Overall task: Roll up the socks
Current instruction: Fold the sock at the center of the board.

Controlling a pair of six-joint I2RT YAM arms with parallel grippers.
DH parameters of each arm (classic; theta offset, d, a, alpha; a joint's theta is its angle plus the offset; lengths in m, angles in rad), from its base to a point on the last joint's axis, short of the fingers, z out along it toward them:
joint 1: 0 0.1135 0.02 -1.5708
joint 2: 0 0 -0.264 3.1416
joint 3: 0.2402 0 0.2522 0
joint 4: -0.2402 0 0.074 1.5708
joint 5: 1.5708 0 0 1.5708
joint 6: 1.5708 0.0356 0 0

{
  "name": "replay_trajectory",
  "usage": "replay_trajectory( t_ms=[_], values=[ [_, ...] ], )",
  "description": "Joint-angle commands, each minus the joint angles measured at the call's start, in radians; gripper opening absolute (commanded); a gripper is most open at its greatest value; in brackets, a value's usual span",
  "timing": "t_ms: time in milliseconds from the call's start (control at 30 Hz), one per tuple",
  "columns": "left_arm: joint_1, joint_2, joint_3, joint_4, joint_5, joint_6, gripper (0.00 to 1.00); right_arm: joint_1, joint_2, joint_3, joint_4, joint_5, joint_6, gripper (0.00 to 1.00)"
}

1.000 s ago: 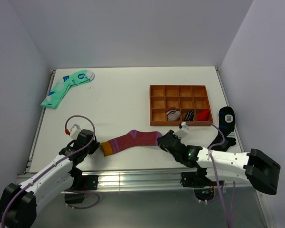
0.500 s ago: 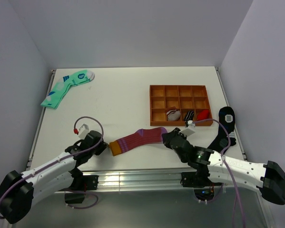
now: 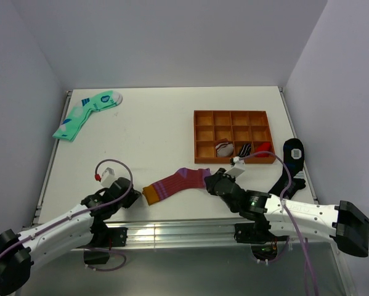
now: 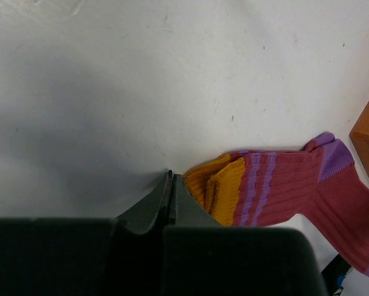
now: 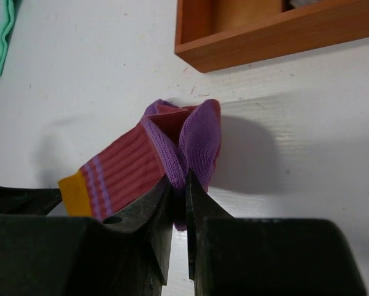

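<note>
The socks (image 3: 175, 182) lie flat near the table's front edge, maroon with purple stripes, orange cuff to the left, purple toe to the right. My right gripper (image 3: 210, 182) is shut on the purple toe (image 5: 199, 145), which is bunched and raised off the table between the fingertips (image 5: 185, 176). My left gripper (image 3: 135, 197) is shut with nothing between its jaws. Its tips (image 4: 170, 176) rest on the table just left of the orange cuff (image 4: 224, 188), touching or nearly touching its edge.
A wooden compartment tray (image 3: 196, 135) stands just behind the right gripper, with rolled socks (image 3: 224, 148) in its front row. Mint-green socks (image 3: 85, 114) lie at the back left. A black sock (image 3: 292, 154) lies right of the tray.
The left gripper has slid right up to the orange cuff. The right gripper has tightened on the toe and lifted it, and the socks have shifted slightly right.
</note>
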Motion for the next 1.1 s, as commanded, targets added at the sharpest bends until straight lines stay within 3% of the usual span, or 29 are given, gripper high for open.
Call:
replay_trajectory(
  t_ms=[0, 233, 700, 1067],
  values=[
    [-0.017, -0.042, 0.005, -0.108, -0.059, -0.050, 0.00, 0.031, 0.033, 0.069, 0.036, 0.048, -0.014, 0.17],
    [-0.022, -0.079, 0.015, -0.141, -0.032, -0.038, 0.00, 0.071, 0.096, 0.113, 0.041, 0.067, -0.018, 0.17],
    [-0.085, 0.057, 0.000, 0.050, 0.002, -0.064, 0.00, 0.143, 0.248, 0.242, 0.115, 0.072, -0.052, 0.17],
    [-0.097, 0.062, 0.003, 0.053, -0.013, -0.066, 0.00, 0.195, 0.475, 0.360, 0.208, 0.021, -0.061, 0.16]
  ],
)
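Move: The right hand holds the sock's purple toe some 8 cm off the board; the sock's orange cuff lies about 21 cm to its left, 1 cm back and 8 cm lower. The purple heel is roughly 10 cm left, 6 cm ahead and 8 cm below the right hand. The middle of the wooden box is about 21 cm ahead and 9 cm right, 7 cm below. For the low left hand, the cuff is right beside its fingers, some 4 cm right and level ahead. Still pinching the toe, the right hand carries it about 11 cm left towards the cuff, rising some 3 cm on the way and turning about 10 degrees counter-clockwise. The left hand, fingers shut, first backs off about a centimetre, then comes roughly 3 cm right until its tips are against the cuff's near edge. ##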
